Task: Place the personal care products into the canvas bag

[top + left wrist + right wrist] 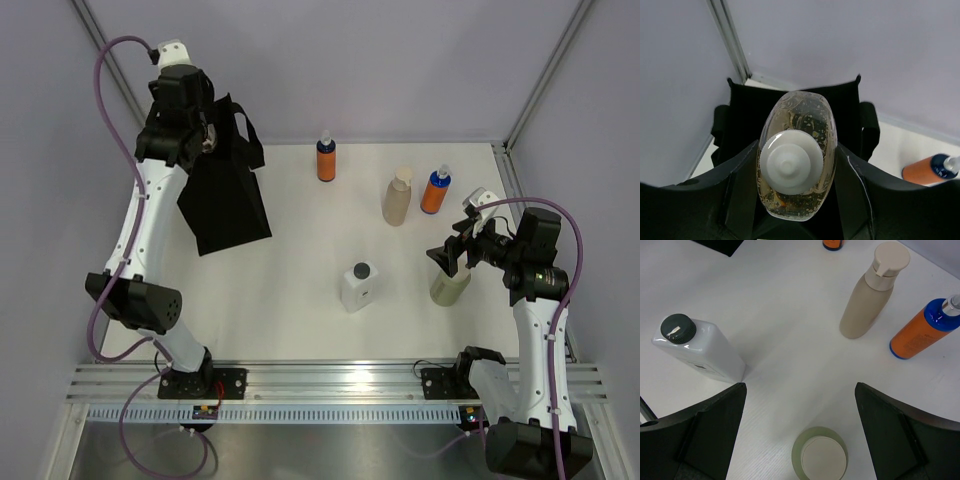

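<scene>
My left gripper (pixel 796 152) is shut on the amber translucent bottle (pixel 805 115), white cap facing the camera, above the open mouth of the black canvas bag (pixel 742 107). From above, that gripper (pixel 203 140) hangs over the bag (pixel 228 205) at the far left. My right gripper (pixel 800 390) stands open just above the olive-green bottle with the cream cap (pixel 819 457), not touching it; the overhead view shows this gripper (pixel 452 257) over that bottle (pixel 449 288). Standing on the table are the white bottle (pixel 358 287), the beige pump (pixel 398 196) and two orange bottles (pixel 326 158) (pixel 436 190).
The right wrist view shows the white bottle (pixel 700 352) to the left, and the beige pump (pixel 872 290) and an orange bottle (pixel 920 335) beyond the fingers. Grey walls and frame posts (pixel 540 90) close in the table's far and side edges.
</scene>
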You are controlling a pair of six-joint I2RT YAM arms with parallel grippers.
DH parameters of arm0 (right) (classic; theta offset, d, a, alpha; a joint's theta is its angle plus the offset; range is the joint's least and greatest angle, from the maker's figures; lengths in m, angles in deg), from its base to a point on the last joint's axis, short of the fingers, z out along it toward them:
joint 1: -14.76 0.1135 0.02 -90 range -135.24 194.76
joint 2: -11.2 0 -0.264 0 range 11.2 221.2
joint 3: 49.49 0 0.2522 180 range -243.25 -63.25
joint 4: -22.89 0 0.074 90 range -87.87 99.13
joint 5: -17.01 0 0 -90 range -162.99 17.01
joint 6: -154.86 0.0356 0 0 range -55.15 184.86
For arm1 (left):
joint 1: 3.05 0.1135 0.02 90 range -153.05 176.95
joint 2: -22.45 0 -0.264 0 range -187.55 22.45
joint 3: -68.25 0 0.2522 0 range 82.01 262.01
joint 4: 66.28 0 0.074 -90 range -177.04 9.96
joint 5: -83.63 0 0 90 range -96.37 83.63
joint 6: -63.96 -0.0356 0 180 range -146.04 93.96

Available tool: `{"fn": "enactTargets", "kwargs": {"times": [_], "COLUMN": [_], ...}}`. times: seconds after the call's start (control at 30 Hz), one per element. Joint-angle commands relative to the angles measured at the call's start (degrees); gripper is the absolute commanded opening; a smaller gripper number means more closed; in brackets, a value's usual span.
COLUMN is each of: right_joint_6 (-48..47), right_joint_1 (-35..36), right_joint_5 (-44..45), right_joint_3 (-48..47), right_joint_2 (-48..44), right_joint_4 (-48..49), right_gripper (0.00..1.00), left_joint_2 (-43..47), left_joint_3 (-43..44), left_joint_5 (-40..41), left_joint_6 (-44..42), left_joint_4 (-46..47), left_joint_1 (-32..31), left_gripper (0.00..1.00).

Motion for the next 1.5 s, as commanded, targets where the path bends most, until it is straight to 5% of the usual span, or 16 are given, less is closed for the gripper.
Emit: {"fn": "enactTargets", "kwargs": {"times": [0.0,0.17,0.37,0.43,0.57,0.77,0.8,1.27,1.33,1.47], "right_joint_6": [-0.95,-0.95,-0.95,-0.95,-0.95,-1.74,-2.01,-10.33,-16.21,-54.34], "right_joint_1": [-0.12,-0.12,-0.12,-0.12,-0.12,-0.12,-0.12,1.02,6.89,14.12], "right_joint_5": [-1.33,-1.51,-1.51,-1.51,-1.25,-1.16,-1.24,-11.51,-10.48,-10.55], "right_joint_3": [0.03,0.11,0.2,0.2,0.29,0.2,0.2,-1.02,-4.18,-9.28], "right_joint_2": [-0.55,-0.46,-0.11,-0.03,0.24,0.94,1.12,3.75,5.59,10.86], "right_joint_4": [-0.45,-0.45,-0.45,-0.45,-0.45,-1.15,-1.32,-8.43,-15.16,-32.93], "right_gripper": [1.0,1.0,0.99,0.99,1.0,0.99,1.0,0.99,1.0,1.0], "left_joint_2": [1.79,-0.4,-7.08,-8.39,-10.41,-10.42,-9.9,6.07,9.42,23.63], "left_joint_3": [0.26,-9.14,-9.6,-10.3,-10.83,-14.16,-14.26,-13.29,-13.99,-23.37], "left_joint_5": [-2.92,-14.15,-25.25,-27.36,-31.49,-27.47,-26.93,-32.21,-32.29,-38.76], "left_joint_6": [-0.87,-0.96,-2.71,-3.33,-2.02,-0.34,-0.43,-2.46,-0.97,1.93], "left_joint_4": [8.76,13.07,17.1,20.53,23.7,26.61,26.52,18.28,16.16,14.48], "left_joint_1": [0.39,4.6,6.54,6.55,6.63,6.63,6.63,6.81,6.9,6.9], "left_gripper": [0.0,0.0,0.0,0.07,0.32,0.78,0.99,0.99,0.99,0.99]}}
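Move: The canvas bag is below my left hand, which already holds the gel bottle: the bag's middle is about 6 cm ahead, 3 cm right and 24 cm down. The orange bottle at the back stands some 28 cm to this hand's right and 4 cm ahead. From my empty right hand the white bottle lies about 16 cm left and 1 cm back, 17 cm below; the green bottle is 3 cm back and 2 cm right, and the beige bottle 14 cm ahead, 6 cm left. I sink my left hand about 17 cm into the bag's mouth with the gel bottle, reaching some 9 cm forward as I turn clockwise. I open the fingers, let the bottle go, then lift back up and draw back out of the bag. Late on, my open right hand swings left and slightly back, about 7 cm, towards the white bottle, turning counter-clockwise some 25 degrees. ##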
